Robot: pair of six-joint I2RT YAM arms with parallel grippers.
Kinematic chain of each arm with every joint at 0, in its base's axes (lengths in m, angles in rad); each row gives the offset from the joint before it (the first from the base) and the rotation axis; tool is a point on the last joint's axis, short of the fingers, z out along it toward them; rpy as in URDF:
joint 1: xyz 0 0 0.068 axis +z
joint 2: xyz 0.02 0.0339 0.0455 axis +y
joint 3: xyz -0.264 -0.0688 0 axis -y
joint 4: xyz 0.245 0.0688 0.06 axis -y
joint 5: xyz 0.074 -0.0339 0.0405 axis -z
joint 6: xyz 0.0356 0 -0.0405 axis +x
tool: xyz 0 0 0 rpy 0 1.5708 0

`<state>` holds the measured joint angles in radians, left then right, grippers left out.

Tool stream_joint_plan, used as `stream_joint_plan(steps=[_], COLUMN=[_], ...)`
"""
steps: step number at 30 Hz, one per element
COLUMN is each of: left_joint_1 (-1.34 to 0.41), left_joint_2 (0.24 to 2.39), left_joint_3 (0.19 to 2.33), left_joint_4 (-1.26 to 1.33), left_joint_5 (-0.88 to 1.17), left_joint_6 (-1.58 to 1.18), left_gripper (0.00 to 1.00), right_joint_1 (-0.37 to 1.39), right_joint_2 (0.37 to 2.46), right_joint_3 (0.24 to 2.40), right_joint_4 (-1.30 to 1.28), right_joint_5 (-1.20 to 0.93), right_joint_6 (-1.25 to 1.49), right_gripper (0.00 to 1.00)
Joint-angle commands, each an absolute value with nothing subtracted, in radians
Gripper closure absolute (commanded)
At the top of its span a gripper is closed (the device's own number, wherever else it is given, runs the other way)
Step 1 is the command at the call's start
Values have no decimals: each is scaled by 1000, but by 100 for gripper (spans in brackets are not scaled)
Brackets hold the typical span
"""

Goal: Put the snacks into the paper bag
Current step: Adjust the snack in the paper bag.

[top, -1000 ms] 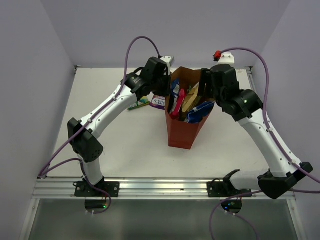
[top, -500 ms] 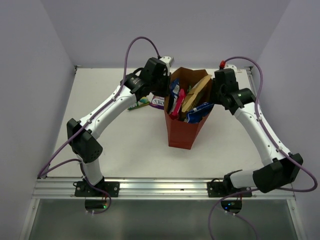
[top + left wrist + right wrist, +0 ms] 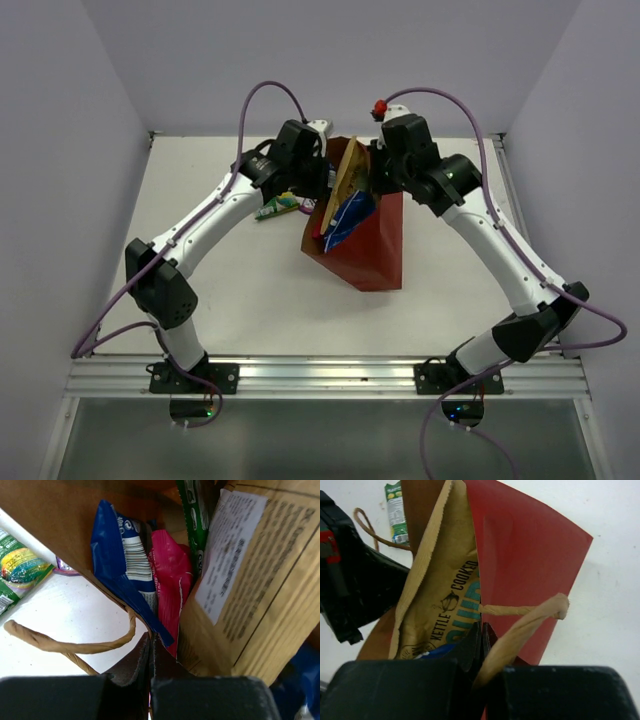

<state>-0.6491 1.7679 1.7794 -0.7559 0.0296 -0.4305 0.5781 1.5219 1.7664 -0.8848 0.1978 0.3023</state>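
Observation:
The red-brown paper bag [image 3: 370,245] stands tilted mid-table, its mouth squeezed narrow. My left gripper [image 3: 318,188] is shut on its left rim [image 3: 135,660], beside a twine handle [image 3: 75,646]. My right gripper [image 3: 378,175] is shut on the right rim [image 3: 481,630], next to the other handle [image 3: 530,625]. Inside the bag are snacks: a blue-and-white packet [image 3: 122,565], a pink one [image 3: 170,580], a green one [image 3: 192,515] and a large tan one [image 3: 445,605]. A green packet [image 3: 277,207] lies on the table left of the bag, with a purple packet [image 3: 62,570] peeking out behind the bag wall.
The white tabletop [image 3: 230,270] is walled in on the left, back and right. An aluminium rail [image 3: 320,375] with both arm bases runs along the near edge. Purple cables loop above both wrists.
My right arm swung left to the bag's right rim and its gripper shut there. The bag tipped and its mouth narrowed. My left gripper kept its hold and shifted slightly.

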Motion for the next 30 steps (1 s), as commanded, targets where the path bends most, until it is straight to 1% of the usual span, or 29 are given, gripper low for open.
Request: stream_joint_plan(steps=[1,2,3,6,8,11,14,15,17,18,21,25,30], left_joint_1=[-646,-655,-664,-673,-640,-627,-660,-657,-618,-603,-592,-592,-618], left_joint_2=[1695,1694,1690,1643,1582,1526,1480,1474,1491,1502,1546,1612,1600], left_joint_3=[1784,1790,1795,1784,1729,1733,1743,1730,1683,1663,1600,1649,1693], left_joint_4=[-670,-681,-692,-695,-657,-635,-652,-661,-681,-678,-637,-672,-687], left_joint_5=[107,113,117,95,89,191,112,31,40,111,179,182,195], left_joint_6=[-456,-451,-445,-436,-474,-489,-460,-454,-456,-459,-465,-442,-430], left_gripper=[100,100,100,100,100,100,100,100,100,100,100,100,100], right_joint_1=[575,560,507,433,433,433,433,431,433,433,431,433,425], right_joint_2=[1463,1463,1457,1418,1411,1416,1387,1381,1382,1391,1410,1419,1410], right_joint_3=[1810,1789,1780,1714,1701,1703,1669,1651,1619,1617,1597,1572,1548], right_joint_4=[-841,-851,-868,-832,-830,-842,-821,-790,-776,-788,-778,-796,-808], right_joint_5=[320,343,339,265,244,226,221,225,227,224,218,245,267], right_joint_6=[285,273,275,281,273,262,264,264,264,264,267,265,256], right_gripper=[100,100,100,100,100,100,100,100,100,100,100,100,100])
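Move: Both hands already pinch opposite rims of the paper bag. From the left hand, the brown packet between them stands about 5 cm right, roughly 1 cm back and 6 cm below, with the blue packet some 7 cm back, 6 cm right and 8 cm down; a green packet lies on the table 11 cm left, 3 cm back and 23 cm down. From the right hand, the brown packet is about 6 cm left, 1 cm back and 10 cm below, the blue packet 8 cm back, 5 cm left and 13 cm down. Both hands keep pinching the bag's rims: right pulls 7 cm right and down, left lifts 7 cm, then lowers. ##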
